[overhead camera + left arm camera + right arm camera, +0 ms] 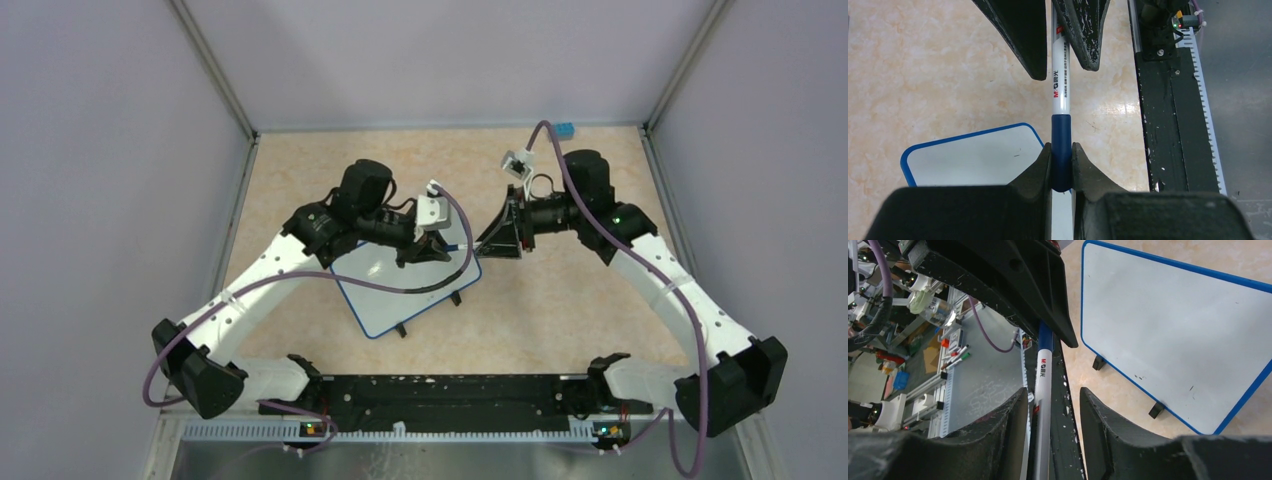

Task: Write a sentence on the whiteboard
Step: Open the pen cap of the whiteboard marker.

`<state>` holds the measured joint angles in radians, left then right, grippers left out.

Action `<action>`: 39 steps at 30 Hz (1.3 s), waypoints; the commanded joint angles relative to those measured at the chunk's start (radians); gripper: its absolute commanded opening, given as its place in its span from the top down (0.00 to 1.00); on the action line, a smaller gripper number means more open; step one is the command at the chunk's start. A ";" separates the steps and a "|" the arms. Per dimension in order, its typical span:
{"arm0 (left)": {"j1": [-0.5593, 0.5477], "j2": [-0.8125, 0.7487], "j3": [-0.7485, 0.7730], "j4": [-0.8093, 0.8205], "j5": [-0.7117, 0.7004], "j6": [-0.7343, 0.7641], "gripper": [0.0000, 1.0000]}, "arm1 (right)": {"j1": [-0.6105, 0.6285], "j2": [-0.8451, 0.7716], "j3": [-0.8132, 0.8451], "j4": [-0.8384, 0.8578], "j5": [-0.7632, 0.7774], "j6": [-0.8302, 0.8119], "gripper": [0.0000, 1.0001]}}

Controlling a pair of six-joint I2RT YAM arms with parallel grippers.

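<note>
The whiteboard (400, 312) lies tilted on the tan table, glossy white with a blue rim and black clip feet. Its face (1168, 330) is blank apart from a few specks; no sentence shows. My left gripper (1061, 150) is shut on the dark blue cap of a white marker (1060, 85), held just past the board's corner (973, 160). My right gripper (1053, 395) faces it from the other end. Its jaws straddle the marker's white barrel (1043, 375), with a gap on each side.
A purple cable (405, 288) hangs above the board. The black base rail (440, 395) runs along the near edge. A small blue object (565, 130) sits at the back wall. Grey walls enclose the table on three sides.
</note>
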<state>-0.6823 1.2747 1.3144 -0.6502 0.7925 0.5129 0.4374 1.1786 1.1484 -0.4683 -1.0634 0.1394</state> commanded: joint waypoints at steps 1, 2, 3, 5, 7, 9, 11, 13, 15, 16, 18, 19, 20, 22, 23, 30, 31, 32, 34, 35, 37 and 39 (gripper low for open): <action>0.004 0.009 0.002 0.044 0.018 -0.016 1.00 | 0.016 0.005 0.047 0.031 0.011 0.010 0.59; 0.005 0.013 0.001 0.045 0.022 -0.017 1.00 | 0.019 0.006 0.045 0.034 0.010 0.014 0.59; 0.004 0.016 0.001 0.046 0.027 -0.017 1.00 | 0.020 0.006 0.045 0.040 0.009 0.019 0.59; 0.004 0.022 0.002 0.052 0.032 -0.024 1.00 | 0.022 0.008 0.043 0.052 0.003 0.033 0.61; 0.004 0.027 0.008 0.056 0.037 -0.028 1.00 | 0.026 0.012 0.047 0.058 0.002 0.039 0.64; 0.004 0.034 0.014 0.058 0.042 -0.030 1.00 | 0.029 0.015 0.050 0.061 -0.001 0.041 0.65; 0.004 0.039 0.018 0.060 0.046 -0.035 1.00 | 0.032 0.016 0.047 0.061 0.001 0.042 0.66; 0.003 0.041 0.014 0.060 0.057 -0.029 1.00 | 0.032 0.017 0.042 0.063 0.001 0.045 0.67; 0.003 0.042 0.014 0.060 0.057 -0.028 1.00 | 0.035 0.015 0.040 0.065 0.000 0.046 0.67; 0.003 0.043 0.013 0.060 0.058 -0.028 1.00 | 0.035 0.015 0.039 0.065 0.000 0.046 0.68; 0.003 0.043 0.013 0.059 0.062 -0.028 1.00 | 0.035 0.015 0.038 0.068 0.000 0.046 0.74; 0.003 0.043 0.013 0.060 0.065 -0.028 1.00 | 0.035 0.015 0.036 0.070 0.001 0.046 0.79; 0.003 0.042 0.014 0.058 0.065 -0.027 1.00 | 0.035 0.016 0.035 0.071 0.000 0.047 0.87; 0.003 0.038 0.010 0.049 0.058 -0.019 1.00 | 0.035 0.013 0.033 0.066 0.005 0.046 1.00; 0.003 0.036 0.006 0.044 0.053 -0.015 1.00 | 0.035 0.011 0.033 0.062 0.007 0.042 1.00; 0.023 -0.009 -0.028 0.006 -0.021 -0.004 1.00 | 0.015 -0.006 0.049 -0.004 0.024 -0.004 1.00; 0.027 -0.015 -0.033 0.002 -0.028 -0.001 1.00 | 0.006 -0.008 0.049 -0.007 0.021 -0.006 1.00; 0.030 -0.020 -0.040 0.000 -0.034 -0.001 1.00 | -0.002 -0.009 0.053 -0.012 0.017 -0.008 1.00; 0.036 -0.030 -0.052 -0.007 -0.045 0.006 1.00 | -0.026 -0.010 0.060 -0.031 0.005 -0.014 1.00; 0.040 -0.032 -0.061 -0.010 -0.049 0.009 1.00 | -0.041 -0.010 0.064 -0.043 0.001 -0.023 1.00; 0.046 -0.039 -0.076 -0.011 -0.058 0.013 1.00 | -0.074 -0.015 0.072 -0.075 -0.006 -0.046 1.00; 0.050 -0.042 -0.091 -0.012 -0.065 0.018 1.00 | -0.115 -0.023 0.077 -0.107 -0.020 -0.071 1.00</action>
<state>-0.6712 1.2816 1.2663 -0.5766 0.7929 0.5053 0.4206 1.1934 1.1614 -0.4904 -1.0489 0.1299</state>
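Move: The white barrel of the marker runs level between the right hand's open fingers, its middle about at that hand's point. The blue cap sits about 7 cm to this hand's left, and the whiteboard's middle lies roughly 13 cm left, 3 cm farther out and 28 cm below. From the left hand, which already holds the cap, the barrel's middle is about 6 cm to the right. The marker's barrel gets pinched by the right fingers, which close from nearly half open after that hand eases half a centimetre left towards the cap; it then draws back right by almost 1 cm, away from the cap. The left hand keeps its grip on the cap, dips about 1 cm, and shifts half a centimetre left against the pull before giving a little rightward at the end. ##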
